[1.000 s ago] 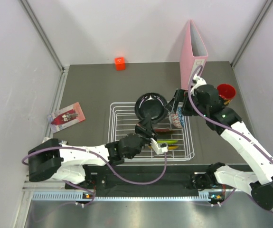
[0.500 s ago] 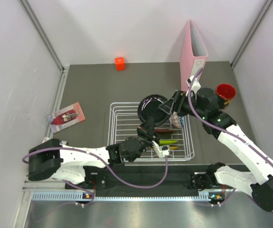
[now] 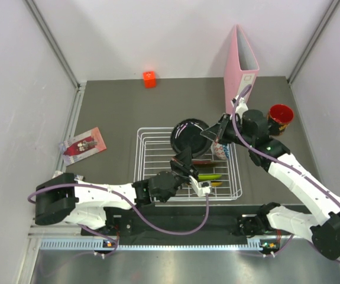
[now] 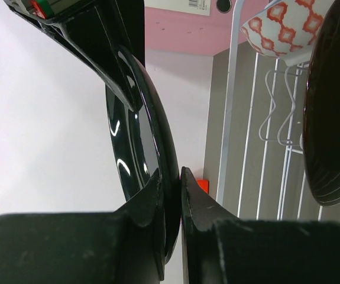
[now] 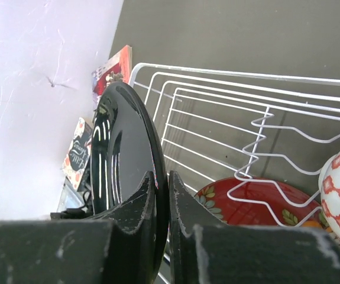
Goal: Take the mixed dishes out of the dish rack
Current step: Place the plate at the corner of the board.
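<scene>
A glossy black plate [image 3: 188,137] stands on edge above the back of the white wire dish rack [image 3: 152,171]. My left gripper [image 3: 184,155] is shut on its lower rim and my right gripper [image 3: 209,134] is shut on its right rim. The left wrist view shows the plate [image 4: 149,136] between my fingers [image 4: 171,180]. The right wrist view shows the plate [image 5: 119,154] clamped at the gripper [image 5: 168,189]. In the rack stand a dark red patterned plate [image 3: 203,161], a lime green plate [image 3: 209,176], a gold plate [image 3: 217,184] and a patterned bowl [image 3: 222,151]. The red cup [image 3: 281,115] stands right of the rack.
A pink binder [image 3: 240,65] stands upright behind the rack. A small orange-red cube [image 3: 149,78] sits at the back of the table. A booklet [image 3: 82,145] lies at the left. Grey walls close in both sides.
My right gripper has moved left from beside the bowl to the black plate's right rim and closed on it. My left gripper still holds the plate, which shifted slightly right.
</scene>
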`<state>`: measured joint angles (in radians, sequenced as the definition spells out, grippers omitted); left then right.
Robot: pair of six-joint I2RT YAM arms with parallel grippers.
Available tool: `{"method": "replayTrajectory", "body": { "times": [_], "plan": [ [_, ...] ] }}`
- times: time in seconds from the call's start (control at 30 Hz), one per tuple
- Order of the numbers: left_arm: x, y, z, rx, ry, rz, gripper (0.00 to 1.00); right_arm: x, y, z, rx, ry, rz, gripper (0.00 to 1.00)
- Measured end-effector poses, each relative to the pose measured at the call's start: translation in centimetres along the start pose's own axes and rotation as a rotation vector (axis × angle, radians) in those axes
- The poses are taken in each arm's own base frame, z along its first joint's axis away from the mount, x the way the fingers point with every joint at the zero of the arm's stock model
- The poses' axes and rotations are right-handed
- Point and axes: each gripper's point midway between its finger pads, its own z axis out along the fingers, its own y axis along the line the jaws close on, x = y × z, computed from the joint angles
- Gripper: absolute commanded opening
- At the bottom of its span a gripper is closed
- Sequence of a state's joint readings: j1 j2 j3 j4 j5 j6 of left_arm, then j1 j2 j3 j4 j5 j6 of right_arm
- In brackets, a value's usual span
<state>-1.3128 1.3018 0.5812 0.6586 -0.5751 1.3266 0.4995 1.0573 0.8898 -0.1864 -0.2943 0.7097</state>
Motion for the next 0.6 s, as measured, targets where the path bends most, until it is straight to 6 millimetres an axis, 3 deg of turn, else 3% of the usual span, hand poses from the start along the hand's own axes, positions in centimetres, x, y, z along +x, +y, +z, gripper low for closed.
{"method": "replayTrajectory", "body": {
  "times": [0.03,0.13,0.17,0.23,0.27,0.37,0.43,0.6],
  "plan": [
    [0.0,0.0,0.0,0.001,0.001,-0.002,0.0,0.0,0.0,0.0,0.001,0.001,0.003,0.0],
    [0.0,-0.1,0.0,-0.001,0.005,-0.019,0.33,0.0,0.0,0.0,0.001,0.001,0.007,0.0],
    [0.1,0.0,-0.1,-0.004,0.01,-0.03,0.51,0.0,0.0,0.0,0.001,0.001,0.008,0.0],
    [0.2,0.4,0.0,-0.017,0.034,-0.096,0.69,0.0,0.2,-0.1,-0.013,-0.003,-0.012,0.0],
    [0.2,1.2,0.1,-0.037,0.051,-0.142,0.99,0.0,0.3,-0.2,-0.016,-0.006,-0.023,0.0],
    [0.5,4.0,0.6,-0.102,0.104,-0.303,0.99,-0.9,0.9,-0.7,-0.032,-0.044,-0.048,0.0],
    [1.1,5.7,0.7,-0.116,0.152,-0.425,0.99,-2.5,2.2,-1.2,-0.058,-0.093,-0.059,0.0],
    [3.5,10.2,2.0,-0.099,0.208,-0.811,0.99,-8.5,5.9,-2.8,-0.117,-0.302,-0.072,0.0]
  ]
}}
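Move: The black plate is already pinched by both grippers. Its middle lies about 6 cm ahead of the left hand and 2 cm to its right; from the right hand it is some 8 cm to the left and 1 cm back, about level with both. Down in the rack, roughly 14 cm below the right hand, the patterned bowl sits about 6 cm right and 2 cm ahead, the red plate some 2 cm left and 6 cm back. Open the left gripper wide to let go of the plate's near edge, then raise it about 9 cm and forward some 5 cm alongside the plate, rolling its left side down and tipping its fingers downward. Keep the right gripper shut on the right rim and lift straight up about 10 cm, clear of the rack, tilting the fingers upward roughly 15 degrees. ##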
